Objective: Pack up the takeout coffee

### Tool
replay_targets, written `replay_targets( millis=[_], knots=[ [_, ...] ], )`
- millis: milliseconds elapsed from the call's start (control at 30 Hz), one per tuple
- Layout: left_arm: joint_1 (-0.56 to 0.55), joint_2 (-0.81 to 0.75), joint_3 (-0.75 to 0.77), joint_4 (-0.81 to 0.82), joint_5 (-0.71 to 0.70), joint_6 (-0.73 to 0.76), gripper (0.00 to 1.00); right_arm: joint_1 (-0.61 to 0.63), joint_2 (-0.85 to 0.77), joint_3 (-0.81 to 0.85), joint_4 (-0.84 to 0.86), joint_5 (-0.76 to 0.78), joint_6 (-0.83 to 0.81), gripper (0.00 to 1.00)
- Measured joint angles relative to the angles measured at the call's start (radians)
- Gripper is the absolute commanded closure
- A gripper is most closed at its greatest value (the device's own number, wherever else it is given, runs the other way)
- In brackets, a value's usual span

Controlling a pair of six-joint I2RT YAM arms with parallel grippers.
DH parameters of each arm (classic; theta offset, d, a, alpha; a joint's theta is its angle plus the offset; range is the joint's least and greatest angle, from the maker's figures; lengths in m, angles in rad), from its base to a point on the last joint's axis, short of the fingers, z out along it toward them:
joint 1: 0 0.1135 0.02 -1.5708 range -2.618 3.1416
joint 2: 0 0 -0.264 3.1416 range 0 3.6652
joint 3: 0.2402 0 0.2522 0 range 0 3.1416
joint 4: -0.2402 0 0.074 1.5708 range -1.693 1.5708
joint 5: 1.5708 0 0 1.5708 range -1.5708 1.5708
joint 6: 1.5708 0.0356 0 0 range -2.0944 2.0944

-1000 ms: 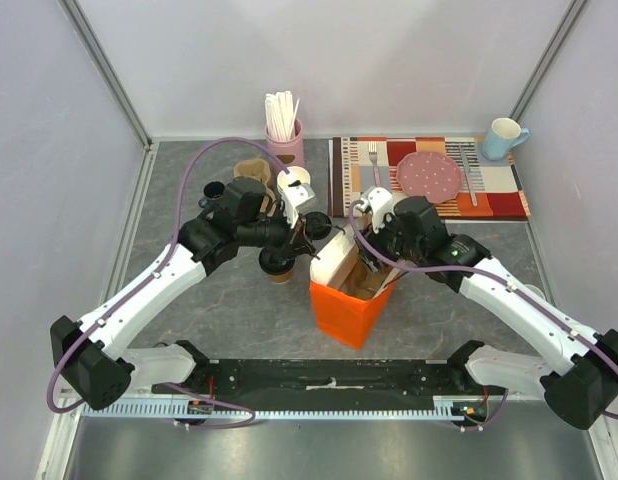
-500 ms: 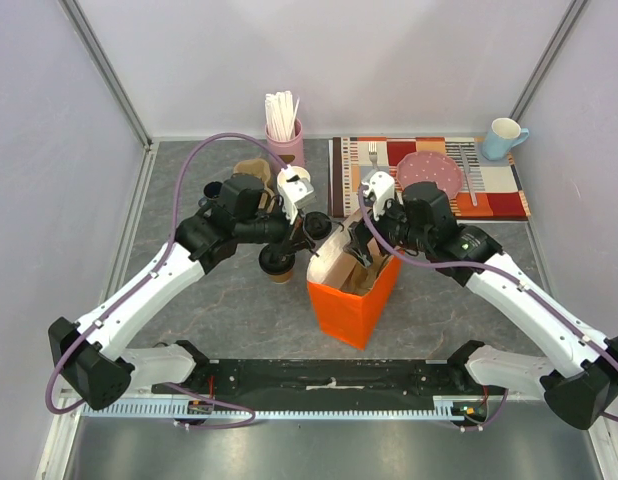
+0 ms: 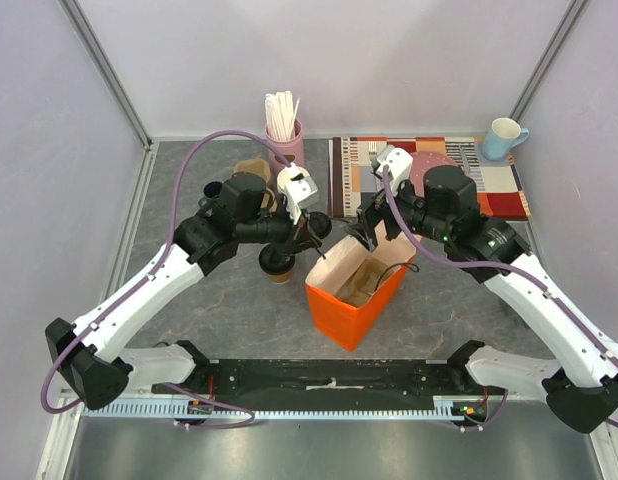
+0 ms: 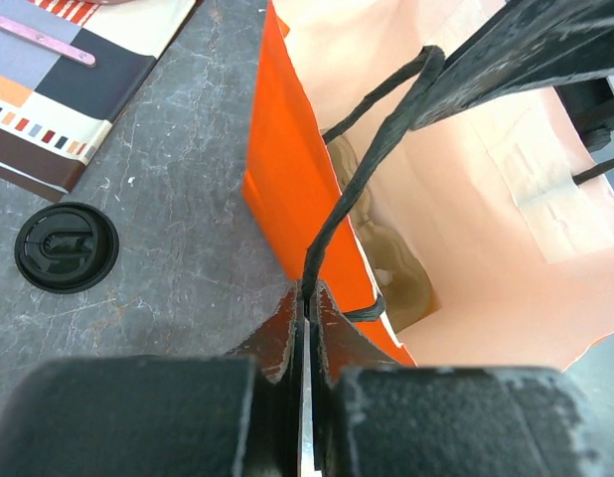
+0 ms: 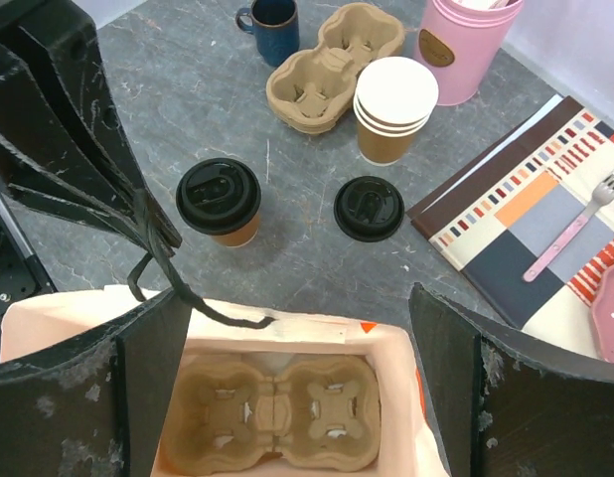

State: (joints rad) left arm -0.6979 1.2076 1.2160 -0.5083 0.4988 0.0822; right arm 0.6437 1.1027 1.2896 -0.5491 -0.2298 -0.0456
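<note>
The takeout coffee [image 5: 219,202], a brown paper cup with a black lid, stands upright on the grey table just left of the orange paper bag [image 3: 349,308]; it also shows partly under the left arm [image 3: 277,262]. My left gripper [image 4: 309,298] is shut on the bag's black cord handle [image 4: 372,149] and holds it up at the bag's left rim [image 3: 314,238]. My right gripper [image 5: 292,338] hangs open above the bag's mouth [image 3: 367,228], with nothing between its fingers. A brown pulp cup carrier [image 5: 277,412] lies flat at the bottom of the bag.
A loose black lid [image 5: 369,209] lies on the table beside the coffee. Behind it stand stacked lidless paper cups [image 5: 394,109], a second pulp carrier [image 5: 335,52], a dark blue mug [image 5: 272,15] and a pink holder [image 5: 464,40]. A patterned placemat [image 5: 545,229] with fork lies right.
My right gripper has opened wide and lifted up and back out of the bag. The bag's mouth now stands more open. The left gripper keeps its hold on the handle.
</note>
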Motion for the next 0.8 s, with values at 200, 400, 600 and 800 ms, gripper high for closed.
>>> replay_targets(
  millis=[200, 400, 600, 800],
  knots=[
    [-0.005, -0.006, -0.029, 0.017, -0.002, 0.017, 0.33, 0.000, -0.046, 0.005, -0.021, 0.002, -0.040, 0.02],
    [-0.005, -0.041, -0.046, 0.016, 0.003, 0.039, 0.00, 0.000, -0.074, 0.005, -0.019, 0.004, -0.055, 0.02],
    [-0.005, -0.068, -0.005, -0.026, 0.005, 0.076, 0.00, 0.000, -0.042, 0.005, 0.026, -0.002, -0.027, 0.02],
    [-0.005, -0.068, 0.057, -0.090, 0.029, 0.122, 0.00, 0.000, 0.017, 0.008, 0.050, -0.010, 0.000, 0.02]
  ],
)
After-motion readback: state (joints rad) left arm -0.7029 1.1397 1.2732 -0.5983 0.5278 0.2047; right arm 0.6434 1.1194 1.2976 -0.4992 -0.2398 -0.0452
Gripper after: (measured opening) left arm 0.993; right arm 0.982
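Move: The left hand's shut fingers hold the near side's bag handle right at the hand point; the orange bag's body lies about 7 cm back, 7 cm right and 17 cm below. The lidded coffee cup stands some 4 cm ahead, 9 cm left and 21 cm down, the loose black lid roughly 13 cm ahead, 2 cm left. From the open right hand, that cup is about 1 cm ahead, 16 cm left and 26 cm below. The left fingers let go of the bag handle, springing wide open while the hand dips about 1 cm; it then rises some 4 cm, easing back and a little left and tilting a few degrees. The right hand, open throughout above the bag, backs off up and to the right a couple of centimetres, then swings forward and left again. ##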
